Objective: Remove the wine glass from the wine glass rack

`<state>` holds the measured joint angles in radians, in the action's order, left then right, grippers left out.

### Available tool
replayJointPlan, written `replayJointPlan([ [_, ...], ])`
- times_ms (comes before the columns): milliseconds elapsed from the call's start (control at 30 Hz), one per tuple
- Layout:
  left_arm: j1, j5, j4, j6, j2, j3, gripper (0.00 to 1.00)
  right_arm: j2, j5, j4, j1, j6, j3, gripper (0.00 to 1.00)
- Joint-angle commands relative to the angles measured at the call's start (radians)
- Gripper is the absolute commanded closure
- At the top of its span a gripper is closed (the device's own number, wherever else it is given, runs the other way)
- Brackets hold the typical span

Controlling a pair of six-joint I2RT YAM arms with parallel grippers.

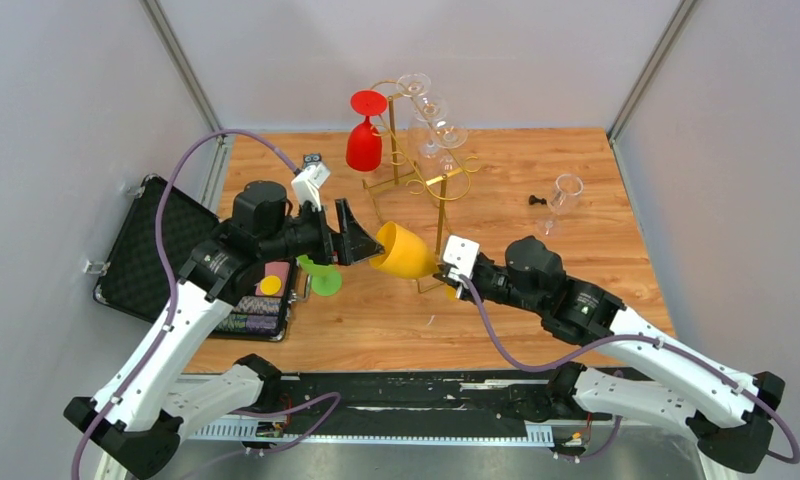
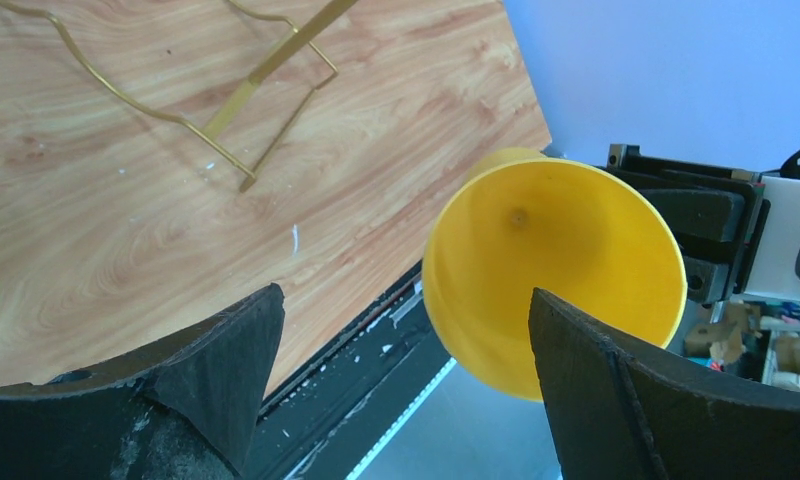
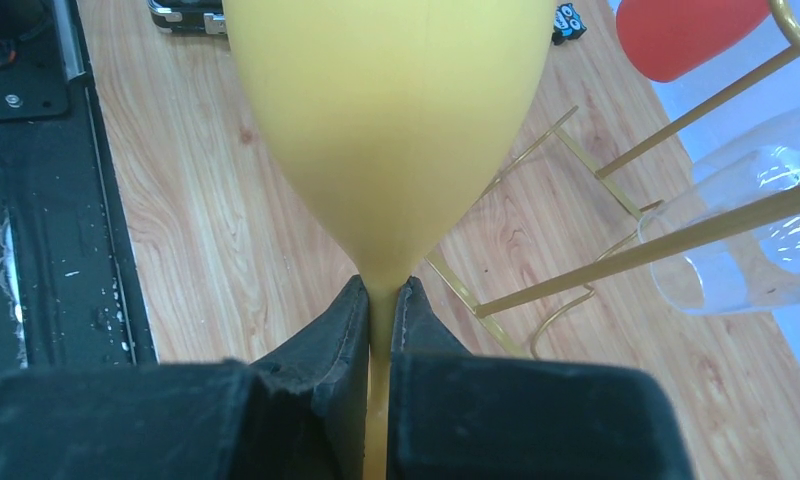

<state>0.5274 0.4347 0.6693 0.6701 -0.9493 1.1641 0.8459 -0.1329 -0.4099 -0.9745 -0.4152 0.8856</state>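
My right gripper (image 1: 444,272) (image 3: 381,290) is shut on the stem of a yellow wine glass (image 1: 401,250) (image 3: 391,120), which is tilted with its bowl toward the left arm, clear of the gold wine glass rack (image 1: 416,165) (image 3: 696,230). In the left wrist view the yellow wine glass (image 2: 551,270) shows its open mouth. My left gripper (image 1: 361,240) (image 2: 406,293) is open at the bowl's rim, one finger (image 2: 616,400) in front of its lower edge. A red glass (image 1: 364,140) and clear glasses (image 1: 431,115) hang upside down on the rack.
A green glass (image 1: 321,275) stands on the wood below the left gripper. A clear glass (image 1: 564,192) stands upright at the right. An open black case (image 1: 151,250) holding chips sits at the table's left edge. A small dark object (image 1: 313,159) stands by the rack.
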Motion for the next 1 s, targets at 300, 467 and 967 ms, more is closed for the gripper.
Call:
replayJointPlan([
  [300, -0.008, 0.098, 0.014, -0.014, -0.017, -0.016, 0.19, 0.052, 0.007, 0.133, -0.036, -0.092, 0.068, 1.0],
  [467, -0.008, 0.109, 0.013, -0.013, -0.016, -0.019, 0.46, 0.052, 0.021, 0.149, -0.038, -0.093, 0.054, 1.0],
  [967, -0.008, 0.089, 0.026, -0.021, -0.03, 0.007, 1.0, 0.029, 0.054, 0.152, -0.041, -0.08, 0.016, 0.99],
])
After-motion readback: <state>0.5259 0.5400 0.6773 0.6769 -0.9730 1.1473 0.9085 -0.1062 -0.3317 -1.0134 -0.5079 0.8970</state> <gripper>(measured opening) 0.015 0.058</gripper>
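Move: The yellow wine glass, lying nearly level in my right fingers by the stem with its mouth towards my left hand, has its middle about 9 cm to the right of that hand, 4 cm back and 3 cm below. The rack's middle is roughly 9 cm right and 11 cm ahead; the green wine glass stands some 11 cm left, 2 cm back and 20 cm lower. From my right hand, the yellow glass's middle is about 3 cm left, 1 cm ahead and 1 cm up. I keep the stem pinched in my right hand and carry the yellow glass about 2 cm left, a little forward and up, towards my left hand, tilting the wrist some 5 degrees upward. Meanwhile my left hand eases back, right and slightly down, some 2 cm in all, and its wide-open fingers shut on the near wall of the bowl at the rim, one finger inside and one outside. ##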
